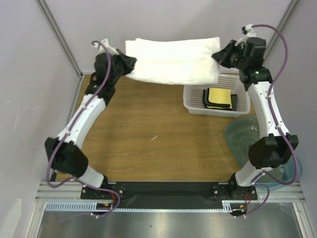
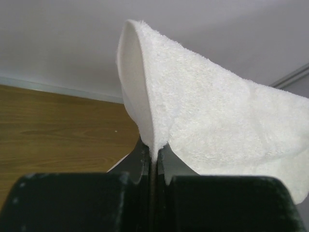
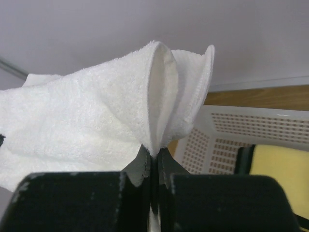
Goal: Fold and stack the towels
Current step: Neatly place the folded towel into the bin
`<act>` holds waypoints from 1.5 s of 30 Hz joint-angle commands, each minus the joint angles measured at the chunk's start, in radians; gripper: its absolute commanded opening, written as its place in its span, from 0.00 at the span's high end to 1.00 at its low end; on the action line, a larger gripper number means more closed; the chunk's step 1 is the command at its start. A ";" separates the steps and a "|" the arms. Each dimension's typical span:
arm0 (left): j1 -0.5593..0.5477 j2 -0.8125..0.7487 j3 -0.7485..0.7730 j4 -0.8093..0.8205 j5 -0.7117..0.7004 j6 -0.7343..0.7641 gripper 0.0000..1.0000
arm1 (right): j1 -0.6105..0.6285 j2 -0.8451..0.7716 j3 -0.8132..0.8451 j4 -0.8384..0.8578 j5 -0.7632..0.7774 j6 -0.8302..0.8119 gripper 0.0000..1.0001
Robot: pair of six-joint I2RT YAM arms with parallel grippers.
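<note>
A large white towel (image 1: 173,60) hangs stretched in the air at the back of the table, held at both ends. My left gripper (image 1: 130,65) is shut on its left end, with the cloth (image 2: 212,121) pinched between the fingers. My right gripper (image 1: 218,55) is shut on the right end, where the folded layers (image 3: 96,121) rise out of the jaws. A yellow towel (image 1: 220,97) lies in the basket on top of a dark grey towel (image 1: 205,96), of which only the edges show. The yellow towel (image 3: 285,169) also shows in the right wrist view.
The white perforated basket (image 1: 195,106) stands at the right, just below the hanging towel's right end. A greenish translucent bowl (image 1: 237,136) sits by the right arm. A small white scrap (image 1: 154,138) lies mid-table. Walls close off the back and sides.
</note>
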 commanded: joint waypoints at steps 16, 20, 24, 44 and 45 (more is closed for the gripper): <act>-0.275 0.756 0.817 -0.196 -0.082 -0.086 1.00 | -0.424 0.234 0.123 -0.142 -0.028 -0.244 1.00; -0.278 0.788 0.799 -0.205 -0.078 -0.150 1.00 | -0.460 0.300 0.189 -0.200 -0.042 -0.269 1.00; -0.295 0.784 0.747 -0.193 -0.082 -0.176 1.00 | -0.463 0.312 0.177 -0.211 0.000 -0.298 1.00; -0.351 0.857 0.653 -0.190 -0.126 -0.195 1.00 | -0.467 0.400 0.107 -0.197 -0.008 -0.332 1.00; -0.351 0.875 0.658 -0.193 -0.126 -0.193 1.00 | -0.467 0.404 0.107 -0.197 -0.007 -0.332 1.00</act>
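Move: The bin's middle lies some 8 cm to the right of the right hand, about level with it in depth and roughly 32 cm below. In the bin, the yellow folded towels sit 2 cm back, 9 cm right and 33 cm below that hand; the blue tub is about 28 cm back, 34 cm right and 35 cm below. From the left hand the bin is about 42 cm right, 3 cm ahead and 31 cm below. Rightward and down together, both hands swing the white towel, still pinched at its ends, about 25 cm across towards the bin, the left also some 6 cm forward. The sideways travel soon dies out and they keep sinking slowly, some 20 cm in all, fingers tipping about 25 degrees downward and turning slightly clockwise, grips kept shut. ##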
